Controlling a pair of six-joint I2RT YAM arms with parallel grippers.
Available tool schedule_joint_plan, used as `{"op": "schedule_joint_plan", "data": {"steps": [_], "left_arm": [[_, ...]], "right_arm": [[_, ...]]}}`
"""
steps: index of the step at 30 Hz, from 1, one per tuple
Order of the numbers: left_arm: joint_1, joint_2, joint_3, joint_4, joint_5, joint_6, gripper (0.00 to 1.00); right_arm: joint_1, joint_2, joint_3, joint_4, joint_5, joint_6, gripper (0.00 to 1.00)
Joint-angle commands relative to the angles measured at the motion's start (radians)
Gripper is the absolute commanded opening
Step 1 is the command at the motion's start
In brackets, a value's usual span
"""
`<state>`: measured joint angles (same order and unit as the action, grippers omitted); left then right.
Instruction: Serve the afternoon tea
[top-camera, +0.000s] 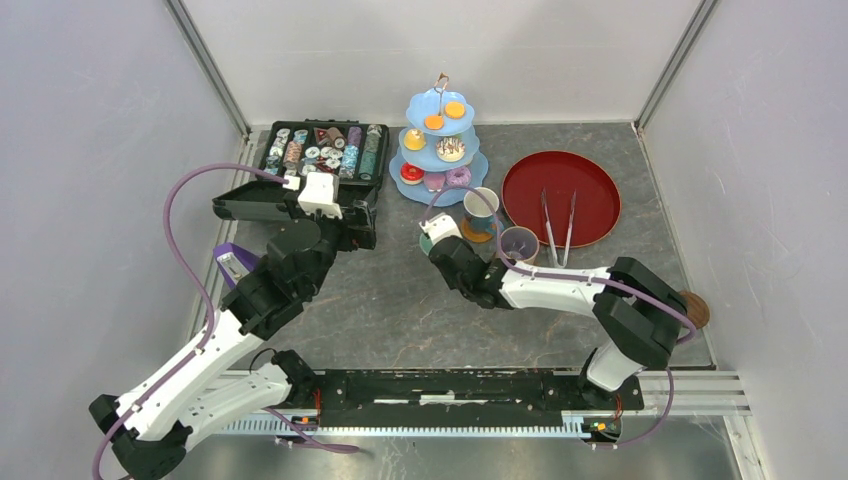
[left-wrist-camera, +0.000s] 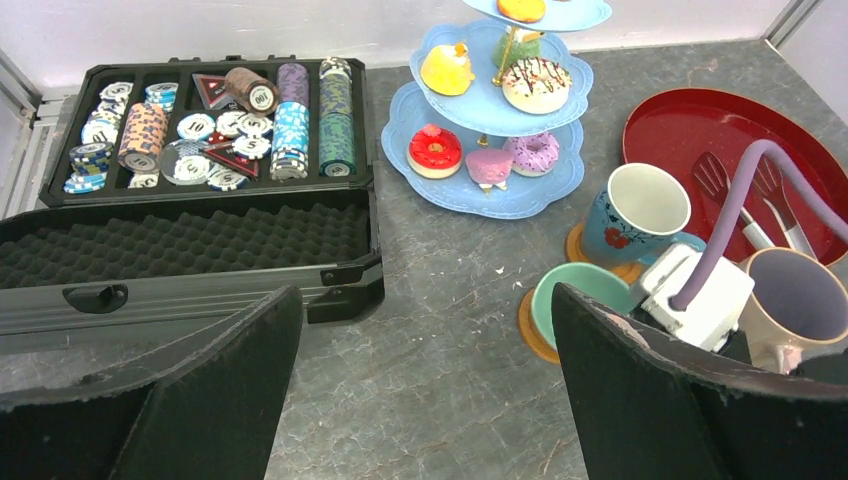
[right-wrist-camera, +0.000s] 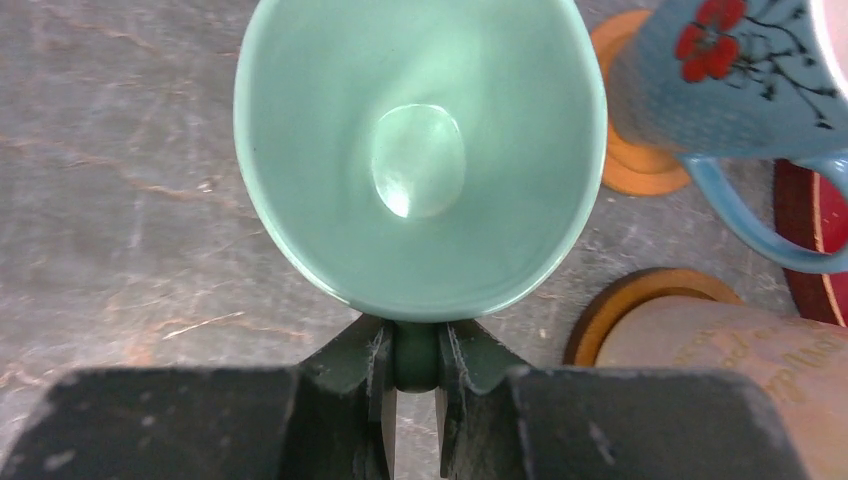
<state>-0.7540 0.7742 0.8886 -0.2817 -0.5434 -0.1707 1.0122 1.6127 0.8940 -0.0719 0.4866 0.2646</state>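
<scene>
My right gripper (right-wrist-camera: 415, 362) is shut on the handle of the mint green mug (right-wrist-camera: 420, 150), which is over a brown coaster (left-wrist-camera: 527, 325); I cannot tell if it rests on it. Just behind stands the white-and-blue mug (top-camera: 480, 208) on its coaster (right-wrist-camera: 640, 165), and to the right the pink-purple mug (top-camera: 519, 243) on another. The pale-blue three-tier stand (top-camera: 470, 168) at the back holds colourful pastries (left-wrist-camera: 436, 150). My left gripper (left-wrist-camera: 425, 400) hangs open over bare table, left of the mugs and beside the black case.
A black case (top-camera: 320, 150) of round chips lies open at the back left, its foam lid (left-wrist-camera: 180, 245) facing me. A red round tray (top-camera: 580, 175) with two forks (top-camera: 557, 228) sits at the back right. A small brown round thing (top-camera: 694, 308) is at the right edge.
</scene>
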Motion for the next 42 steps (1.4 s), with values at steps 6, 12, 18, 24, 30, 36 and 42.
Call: {"op": "schedule_joint_plan", "data": {"steps": [6,12,18,24,30,36,42], "left_arm": [[0.004,0.012,0.022,0.032,0.013,0.021,1.0],[0.004,0.01,0.021,0.033,0.01,0.023,1.0],[0.004,0.016,0.021,0.033,0.014,0.024,1.0],[0.004,0.013,0.023,0.033,0.017,0.022,1.0],[0.004,0.009,0.023,0.033,0.018,0.021,1.0],[0.004,0.004,0.025,0.033,0.026,0.017,1.0],[0.004,0.001,0.027,0.032,0.042,0.01,1.0]], "right_arm": [[-0.052,-0.001,0.006,0.096,0.014,-0.003,0.0],[-0.062,0.041,0.011,0.116,0.003,0.003,0.0],[-0.066,0.063,-0.001,0.14,0.013,0.011,0.0],[-0.078,0.094,0.006,0.143,-0.008,0.013,0.12],[-0.078,0.058,0.018,0.097,-0.02,0.021,0.38],[-0.074,-0.099,0.021,-0.016,-0.043,0.017,0.54],[-0.075,-0.335,-0.008,-0.102,-0.03,-0.038,0.65]]}}
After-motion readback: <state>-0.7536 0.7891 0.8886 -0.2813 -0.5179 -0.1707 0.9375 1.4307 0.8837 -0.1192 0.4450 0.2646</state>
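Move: The right hand still holds the green cup by its handle; the coaster it is meant for lies about 7 cm ahead, level sideways, some 6 cm below. The blue mug stands about 12 cm ahead and 8 cm to the right, its middle 2 cm lower; the pink mug about 5 cm ahead, 17 cm right and 2 cm lower. From the idle left hand, that coaster is roughly 6 cm ahead, 15 cm right, 29 cm below. Right hand eases the green cup forward and down about 3 cm onto the coaster, opens, rises 8 cm. ##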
